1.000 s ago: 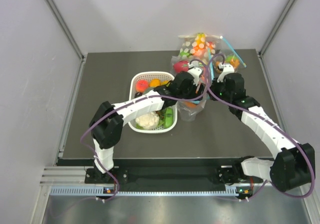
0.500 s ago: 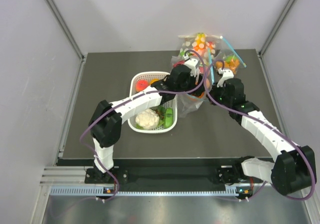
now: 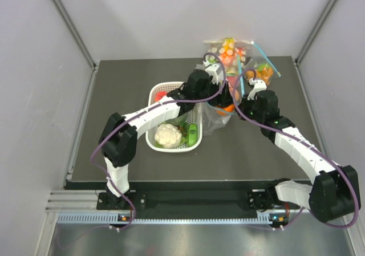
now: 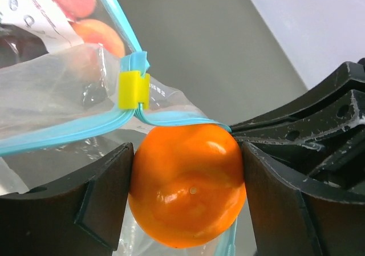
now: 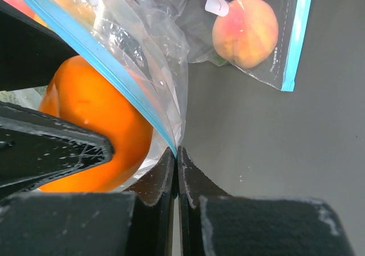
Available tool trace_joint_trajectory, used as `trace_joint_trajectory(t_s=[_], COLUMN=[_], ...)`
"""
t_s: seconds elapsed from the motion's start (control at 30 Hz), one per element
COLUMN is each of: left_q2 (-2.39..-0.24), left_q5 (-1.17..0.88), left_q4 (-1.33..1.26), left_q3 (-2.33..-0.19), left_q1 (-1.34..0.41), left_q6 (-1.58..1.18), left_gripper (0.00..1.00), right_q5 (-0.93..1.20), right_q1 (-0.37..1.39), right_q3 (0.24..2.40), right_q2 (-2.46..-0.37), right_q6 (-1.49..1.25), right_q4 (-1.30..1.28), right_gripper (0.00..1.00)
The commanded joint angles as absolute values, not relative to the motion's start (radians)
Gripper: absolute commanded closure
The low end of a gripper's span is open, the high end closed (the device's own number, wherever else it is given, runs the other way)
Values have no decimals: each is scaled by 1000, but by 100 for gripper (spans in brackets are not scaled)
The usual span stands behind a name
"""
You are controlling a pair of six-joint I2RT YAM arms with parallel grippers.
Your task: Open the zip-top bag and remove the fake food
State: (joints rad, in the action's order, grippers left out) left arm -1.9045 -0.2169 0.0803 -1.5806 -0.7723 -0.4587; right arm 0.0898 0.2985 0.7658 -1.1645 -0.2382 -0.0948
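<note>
My left gripper (image 4: 188,194) is shut on a round orange fruit (image 4: 188,182), one black finger (image 4: 85,204) pressed to each side. The fruit sits at the mouth of the clear zip-top bag (image 4: 63,90). The bag's light-blue zip strip (image 4: 68,135) with a yellow slider (image 4: 133,89) runs over the fruit's top. My right gripper (image 5: 177,153) is shut on the bag's blue-edged rim (image 5: 154,56), beside the orange fruit (image 5: 97,130). From above, both grippers (image 3: 221,99) (image 3: 245,101) meet at the bag (image 3: 215,121) right of the basket.
A white basket (image 3: 153,92) left of the bag holds a white cauliflower piece (image 3: 168,135), a green vegetable (image 3: 194,133) and a red piece (image 3: 161,98). Other clear bags of toy produce (image 3: 228,53) (image 3: 263,70) lie at the back; one holds a peach (image 5: 245,31).
My left wrist has drawn back toward the far side and upward with the orange fruit. The right gripper shifted slightly nearer and keeps its pinch on the bag rim.
</note>
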Motion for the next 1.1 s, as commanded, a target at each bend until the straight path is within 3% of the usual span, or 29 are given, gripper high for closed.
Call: trace_joint_trajectory(t_s=[0.0,0.17,0.6,1.07], left_q2=[-1822,-1818,-1766,-1801], left_q5=[-342,-477,-572,-735], left_q4=[-89,-162,-276,-581], left_q3=[-1537,-1514,-1516,-1514], left_q1=[-729,-715,-693,-666], left_q6=[-541,-617,-729,-998], left_gripper=[82,82,82,82], right_q5=[74,69,69,78], right_q1=[282,276,259,253], right_q3=[762,769,764,762], right_q2=[-1170,-1167,-1140,-1118], right_q6=[-235,-232,-229,-221], right_q4=[-103,-110,-126,-138], right_gripper=[100,100,100,100])
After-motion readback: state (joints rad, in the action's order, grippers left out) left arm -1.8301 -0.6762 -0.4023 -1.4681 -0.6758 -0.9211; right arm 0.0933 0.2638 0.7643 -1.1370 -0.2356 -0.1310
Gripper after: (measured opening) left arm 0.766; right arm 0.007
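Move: The left hand already grips the orange in the bag's mouth. The white basket it is meant for has its middle some 19 cm to this hand's left, about 3 cm farther out and 14 cm lower; in the basket, the cauliflower lies about 21 cm left and 8 cm back. The bagged peach is roughly 11 cm ahead, 4 cm right and 14 cm down. From the right hand, which pinches the zip edge, the orange is about 6 cm left, 1 cm back and 3 cm higher. Keeping the orange between its fingers, the left hand eases back about 4 cm and then climbs, some 11 cm in all, drawing the orange up and out of the bag's mouth while the wrist turns some 35 degrees, so the fingers swing from slanting down to nearly level and a little clockwise. The right hand stays almost in place with its fingers shut on the zip edge, holding the bag up, and gives only about a centimetre to the right. ##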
